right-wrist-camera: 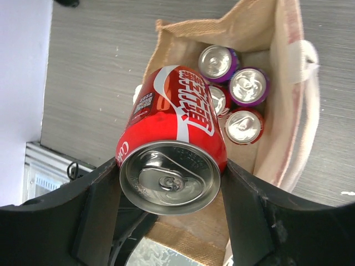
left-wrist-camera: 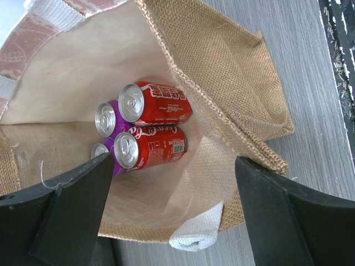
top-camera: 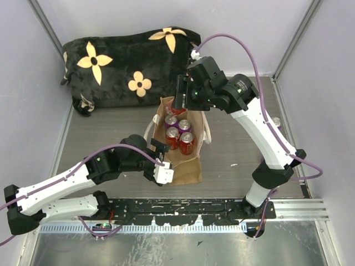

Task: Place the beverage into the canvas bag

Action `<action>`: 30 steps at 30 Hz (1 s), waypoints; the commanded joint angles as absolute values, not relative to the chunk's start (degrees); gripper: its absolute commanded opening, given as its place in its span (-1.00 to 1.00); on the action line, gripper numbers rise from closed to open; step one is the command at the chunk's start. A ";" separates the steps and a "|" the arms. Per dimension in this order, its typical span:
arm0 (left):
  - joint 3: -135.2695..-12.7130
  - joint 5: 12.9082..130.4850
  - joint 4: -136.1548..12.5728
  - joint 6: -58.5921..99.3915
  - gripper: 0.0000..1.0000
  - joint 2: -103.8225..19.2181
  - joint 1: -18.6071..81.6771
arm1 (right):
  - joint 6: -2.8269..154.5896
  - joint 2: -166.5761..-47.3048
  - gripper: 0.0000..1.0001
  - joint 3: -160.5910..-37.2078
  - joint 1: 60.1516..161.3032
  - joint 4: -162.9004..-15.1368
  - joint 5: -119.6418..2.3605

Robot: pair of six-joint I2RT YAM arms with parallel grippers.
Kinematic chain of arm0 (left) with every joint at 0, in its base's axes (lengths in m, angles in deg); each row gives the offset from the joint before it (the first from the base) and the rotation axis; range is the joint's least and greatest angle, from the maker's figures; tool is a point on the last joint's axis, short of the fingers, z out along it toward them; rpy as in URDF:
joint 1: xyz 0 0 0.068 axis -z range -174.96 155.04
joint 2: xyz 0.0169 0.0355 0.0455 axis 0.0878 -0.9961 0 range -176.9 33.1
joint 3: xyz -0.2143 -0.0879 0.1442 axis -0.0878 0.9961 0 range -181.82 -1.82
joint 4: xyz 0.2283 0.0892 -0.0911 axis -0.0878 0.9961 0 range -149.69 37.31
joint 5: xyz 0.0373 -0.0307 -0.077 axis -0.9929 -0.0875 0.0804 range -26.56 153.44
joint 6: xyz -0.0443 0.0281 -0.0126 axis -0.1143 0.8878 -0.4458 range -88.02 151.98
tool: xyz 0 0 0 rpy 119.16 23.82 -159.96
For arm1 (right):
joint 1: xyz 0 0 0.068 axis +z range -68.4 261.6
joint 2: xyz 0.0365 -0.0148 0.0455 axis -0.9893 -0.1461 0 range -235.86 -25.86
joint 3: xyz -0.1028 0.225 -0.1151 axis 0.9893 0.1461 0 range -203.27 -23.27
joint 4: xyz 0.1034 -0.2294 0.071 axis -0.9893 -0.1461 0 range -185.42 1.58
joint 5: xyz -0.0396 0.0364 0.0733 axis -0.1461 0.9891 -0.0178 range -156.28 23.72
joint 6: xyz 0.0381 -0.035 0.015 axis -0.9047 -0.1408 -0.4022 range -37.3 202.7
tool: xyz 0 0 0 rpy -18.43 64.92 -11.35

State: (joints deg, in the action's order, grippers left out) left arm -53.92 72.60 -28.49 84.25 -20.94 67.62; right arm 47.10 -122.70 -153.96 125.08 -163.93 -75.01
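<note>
The beverage, a red cola can (right-wrist-camera: pixel 177 127), is clamped at its sides between the fingers of my right gripper (right-wrist-camera: pixel 169 177), top end toward the camera. From above, that can (top-camera: pixel 178 103) hangs over the far end of the canvas bag (top-camera: pixel 186 166), whose mouth is open upward. Several red and purple cans (right-wrist-camera: pixel 244 124) lie inside the bag (right-wrist-camera: pixel 183 33). My left gripper (top-camera: pixel 161 162) is wide open at the bag's near left rim. In the left wrist view the gripper (left-wrist-camera: pixel 172 166) straddles the jute rim (left-wrist-camera: pixel 233 72) and a cream handle (left-wrist-camera: pixel 199 235) without closing on them.
A black flowered blanket (top-camera: pixel 127 64) lies along the back wall. Another can (top-camera: pixel 275 122) stands at the right, partly hidden behind the right arm. White walls enclose the table on both sides. A perforated black rail (top-camera: pixel 183 208) runs along the near edge.
</note>
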 commanded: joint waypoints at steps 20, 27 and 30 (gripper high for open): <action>-51.67 69.89 -22.75 78.15 0.96 -15.31 68.28 | 51.57 -132.89 -0.99 -146.73 133.15 -160.24 -75.17; -51.33 69.87 -21.60 76.73 0.96 -14.09 68.23 | 51.42 -133.69 -0.99 -144.06 133.19 -160.93 -75.58; -51.13 69.63 -21.22 76.78 0.96 -13.72 68.23 | 51.37 -133.55 -0.98 -142.75 133.19 -160.77 -74.75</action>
State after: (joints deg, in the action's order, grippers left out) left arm -52.34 69.39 -24.60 78.06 -14.69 67.82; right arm 50.95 -135.88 -142.94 133.02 -163.69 -74.60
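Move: The right hand holds a red can high above the canvas bag. The free spot on the bag's floor, robot-side of the cans inside, lies about 6 cm back, 5 cm left and 31 cm below. At that level stand the left red can, about 6 cm left and level fore-and-aft, the right red can 1 cm back, and the left purple can 6 cm ahead and 6 cm left. From the left hand the spot is some 8 cm ahead, 5 cm right and 16 cm below. Keeping its pinch on the red can, the right hand first eases left, then lowers the can steeply into the bag's mouth, about 15 cm down and 6 cm left in all, slowing at the end. Its fingers tip some 25 degrees steeper as it sinks. The left hand, fingers wide open, draws about 3 cm left, away from the spot. ##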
